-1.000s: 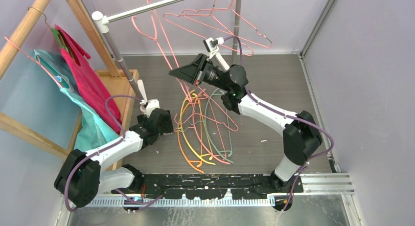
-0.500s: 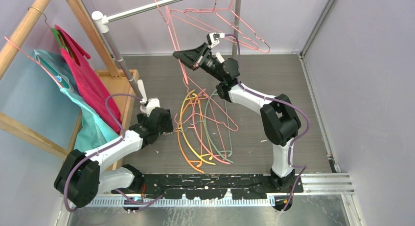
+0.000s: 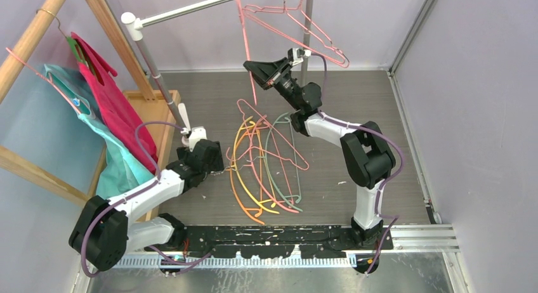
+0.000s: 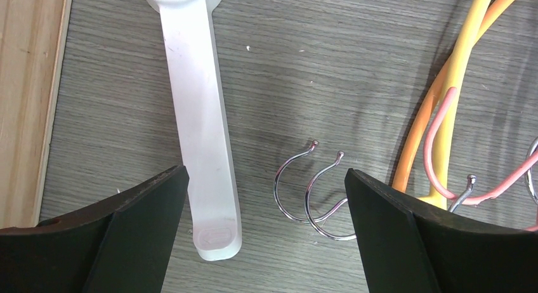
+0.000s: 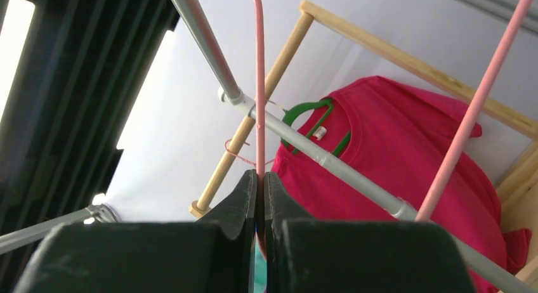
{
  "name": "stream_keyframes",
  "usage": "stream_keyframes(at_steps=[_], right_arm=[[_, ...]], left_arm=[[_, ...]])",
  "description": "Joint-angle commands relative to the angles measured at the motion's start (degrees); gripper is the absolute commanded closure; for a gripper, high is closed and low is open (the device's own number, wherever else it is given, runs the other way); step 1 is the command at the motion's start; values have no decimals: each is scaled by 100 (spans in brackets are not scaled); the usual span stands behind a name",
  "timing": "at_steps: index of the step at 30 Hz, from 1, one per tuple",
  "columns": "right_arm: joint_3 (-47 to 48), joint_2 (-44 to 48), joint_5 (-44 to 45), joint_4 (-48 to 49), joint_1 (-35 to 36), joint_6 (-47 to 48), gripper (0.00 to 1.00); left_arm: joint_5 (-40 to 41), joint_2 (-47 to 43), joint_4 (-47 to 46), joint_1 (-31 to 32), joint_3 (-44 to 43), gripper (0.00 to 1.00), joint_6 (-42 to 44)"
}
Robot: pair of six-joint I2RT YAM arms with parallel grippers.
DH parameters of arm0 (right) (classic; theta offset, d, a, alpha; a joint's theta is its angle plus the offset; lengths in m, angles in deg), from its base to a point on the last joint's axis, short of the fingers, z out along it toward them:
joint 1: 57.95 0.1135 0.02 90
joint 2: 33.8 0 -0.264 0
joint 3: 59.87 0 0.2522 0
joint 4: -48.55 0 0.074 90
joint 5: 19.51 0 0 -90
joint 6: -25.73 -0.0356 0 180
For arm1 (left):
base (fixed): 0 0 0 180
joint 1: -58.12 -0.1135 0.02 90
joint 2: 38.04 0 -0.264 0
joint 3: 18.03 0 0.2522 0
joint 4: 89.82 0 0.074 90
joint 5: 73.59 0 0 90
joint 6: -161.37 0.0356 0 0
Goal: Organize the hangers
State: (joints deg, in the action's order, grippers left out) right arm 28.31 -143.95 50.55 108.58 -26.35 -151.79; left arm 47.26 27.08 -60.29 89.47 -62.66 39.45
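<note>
A pile of curved orange, yellow, pale green and pink hangers (image 3: 266, 169) lies on the grey floor. My right gripper (image 3: 255, 67) is raised high and shut on a thin pink wire hanger (image 3: 243, 26), which reaches up to the metal rail (image 3: 190, 9). In the right wrist view the jaws (image 5: 261, 179) pinch that pink wire (image 5: 259, 84) just in front of the rail (image 5: 304, 144). More pink hangers (image 3: 304, 33) hang at the rail's right end. My left gripper (image 3: 219, 168) is open and low, with two metal hanger hooks (image 4: 311, 191) between its jaws (image 4: 266, 210).
The rack's white plastic foot (image 4: 200, 147) lies just inside the left jaw. A wooden rack (image 3: 38, 33) at the left carries hangers with a magenta shirt (image 3: 114, 109) and a teal garment (image 3: 95, 134). A vertical metal post (image 3: 308, 20) stands behind the right gripper.
My right gripper has carried the pink wire hanger farther back and slightly to the right, closer to the rail. The left arm has not moved.
</note>
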Motion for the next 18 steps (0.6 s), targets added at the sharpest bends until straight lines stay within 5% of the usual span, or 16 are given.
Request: stream_keyframes(at_steps=[1, 4, 12, 18], right_arm=[[46, 210, 286, 548, -198, -328, 97], [89, 187, 204, 641, -237, -355, 93], [-557, 921, 187, 250, -233, 340, 53], [-1311, 2138, 258, -1039, -210, 1660, 44]], left_arm=[[187, -157, -48, -33, -156, 2, 46], [202, -191, -34, -28, -151, 2, 37], [169, -171, -46, -32, -151, 2, 28], [176, -126, -65, -32, -154, 2, 28]])
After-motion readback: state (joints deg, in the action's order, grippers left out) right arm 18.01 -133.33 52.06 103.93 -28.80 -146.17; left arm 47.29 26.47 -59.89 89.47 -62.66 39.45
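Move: The pink hanger in the right fingers is hooked over the grey rail. The rail spot above them is some 20 cm up and 5 cm ahead, with no sideways offset. The hangers already hung sit about 12 cm to this hand's right, 7 cm ahead and 8 cm higher, and the table pile lies roughly 40 cm below, 13 cm back and 5 cm right. From the left hand that rail spot is about 15 cm right, 16 cm ahead and 54 cm up. The pink hanger, gripped on its near side, goes about 2.5 cm right along the rail towards the hung hangers and slightly forward with the right hand. The fingers then open to about half and let go of it, as the hand draws back some 2.5 cm and a little farther right. ##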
